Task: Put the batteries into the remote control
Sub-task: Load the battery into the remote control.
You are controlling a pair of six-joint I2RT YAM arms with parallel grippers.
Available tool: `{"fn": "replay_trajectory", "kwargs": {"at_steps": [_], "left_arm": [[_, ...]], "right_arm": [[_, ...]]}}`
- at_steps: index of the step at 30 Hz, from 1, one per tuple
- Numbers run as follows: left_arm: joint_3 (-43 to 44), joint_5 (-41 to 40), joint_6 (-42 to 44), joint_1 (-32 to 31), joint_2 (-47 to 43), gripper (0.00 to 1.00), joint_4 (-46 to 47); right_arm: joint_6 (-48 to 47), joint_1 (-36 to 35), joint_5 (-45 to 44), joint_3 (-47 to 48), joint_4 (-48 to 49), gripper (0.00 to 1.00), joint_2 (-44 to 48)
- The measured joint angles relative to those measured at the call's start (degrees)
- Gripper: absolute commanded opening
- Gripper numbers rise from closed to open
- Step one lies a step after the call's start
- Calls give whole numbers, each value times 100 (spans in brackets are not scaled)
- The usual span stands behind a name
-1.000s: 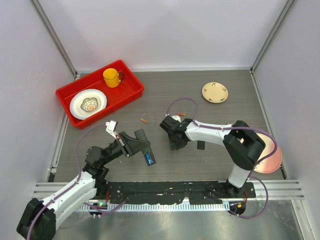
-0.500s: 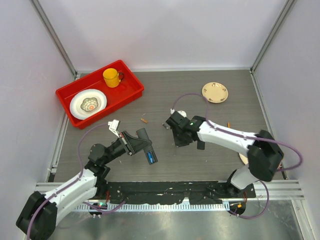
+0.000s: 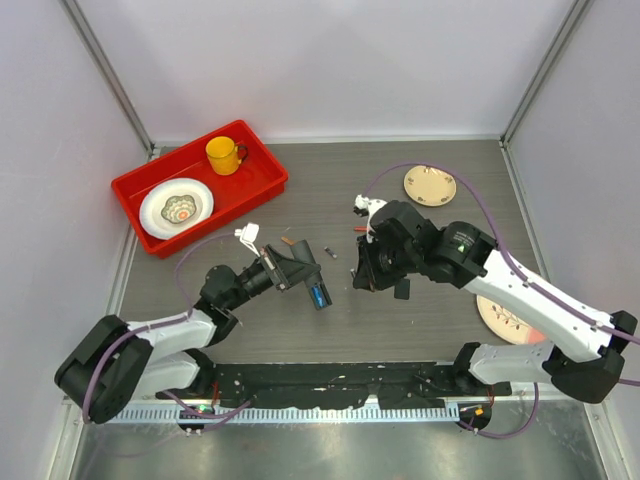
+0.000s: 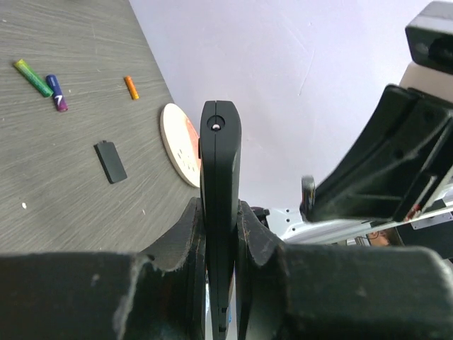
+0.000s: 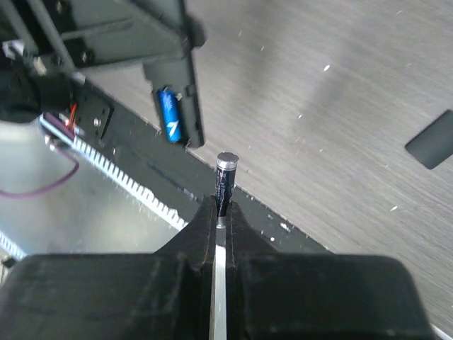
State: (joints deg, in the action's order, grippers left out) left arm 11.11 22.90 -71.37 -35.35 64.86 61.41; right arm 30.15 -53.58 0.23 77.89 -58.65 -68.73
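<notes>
My left gripper (image 3: pixel 298 271) (image 4: pixel 221 212) is shut on the remote control (image 3: pixel 311 283) (image 4: pixel 220 159), a slim black bar held edge-up above the table. A blue battery (image 3: pixel 318 296) (image 5: pixel 170 124) sits in its open compartment. My right gripper (image 3: pixel 362 278) (image 5: pixel 224 205) is shut on a dark silver battery (image 5: pixel 225 180), which sticks out past the fingertips just right of the remote's end. Green (image 4: pixel 32 76), purple-blue (image 4: pixel 56 92) and orange (image 4: pixel 131 87) batteries lie loose on the table.
A small black square piece (image 3: pixel 402 290) (image 4: pixel 111 161) (image 5: pixel 433 139) lies by the right arm. A red tray (image 3: pixel 268 172) with a yellow mug (image 3: pixel 225 155) and a white dish (image 3: pixel 176 207) stands back left. A beige plate (image 3: pixel 430 184) is at the back, a pink plate (image 3: pixel 515 320) at the right.
My right gripper closed on the dark battery, rose off the table and swung towards the remote. The left arm carried the remote right and farther from its base.
</notes>
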Motion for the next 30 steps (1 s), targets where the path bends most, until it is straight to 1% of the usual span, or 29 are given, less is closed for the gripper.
{"fn": "replay_trajectory", "kwargs": {"at_steps": [5,9,20,25,30], "left_arm": [[214,-44,-15,-101,494,0,343],[273,-85,-24,-170,673,1,544],[275,-240,-66,-365,741,0,743],[260,-238,-61,-369,723,0,754],[210,-238,-76,-376,651,0,756]], "right_arm": [[-188,-133,693,22,-337,1,-190],[-179,-280,920,-17,-376,1,-461],[4,-409,1067,-76,142,1,-903],[17,-417,1078,-76,184,1,-1165],[17,-417,1056,-74,170,1,-1196]]}}
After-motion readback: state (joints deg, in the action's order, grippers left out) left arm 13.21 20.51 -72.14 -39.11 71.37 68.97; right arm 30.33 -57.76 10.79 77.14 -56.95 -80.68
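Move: The right hand already holds a dark battery; the remote's empty slot, at the near end of the remote in the left hand, lies about 9 cm to its left, 3 cm back and 8 cm lower. The blue battery already in the remote sits 1 cm farther left than that slot. The black cover lies some 16 cm right of the hand, level with it and 24 cm below. From the left hand the slot is about 7 cm back, 3 cm right and slightly lower. Swinging back about 4 cm while starting to sink, the right hand then heads left and down to the remote, ending some 5 cm lower and 5 cm left, its wrist tipping down and turning roughly 10 degrees counter-clockwise. Its shut fingers keep the battery, bringing the silver end against the slot beside the blue battery. The left hand keeps its grip and carries the remote 2 cm right and slightly up to meet it. ##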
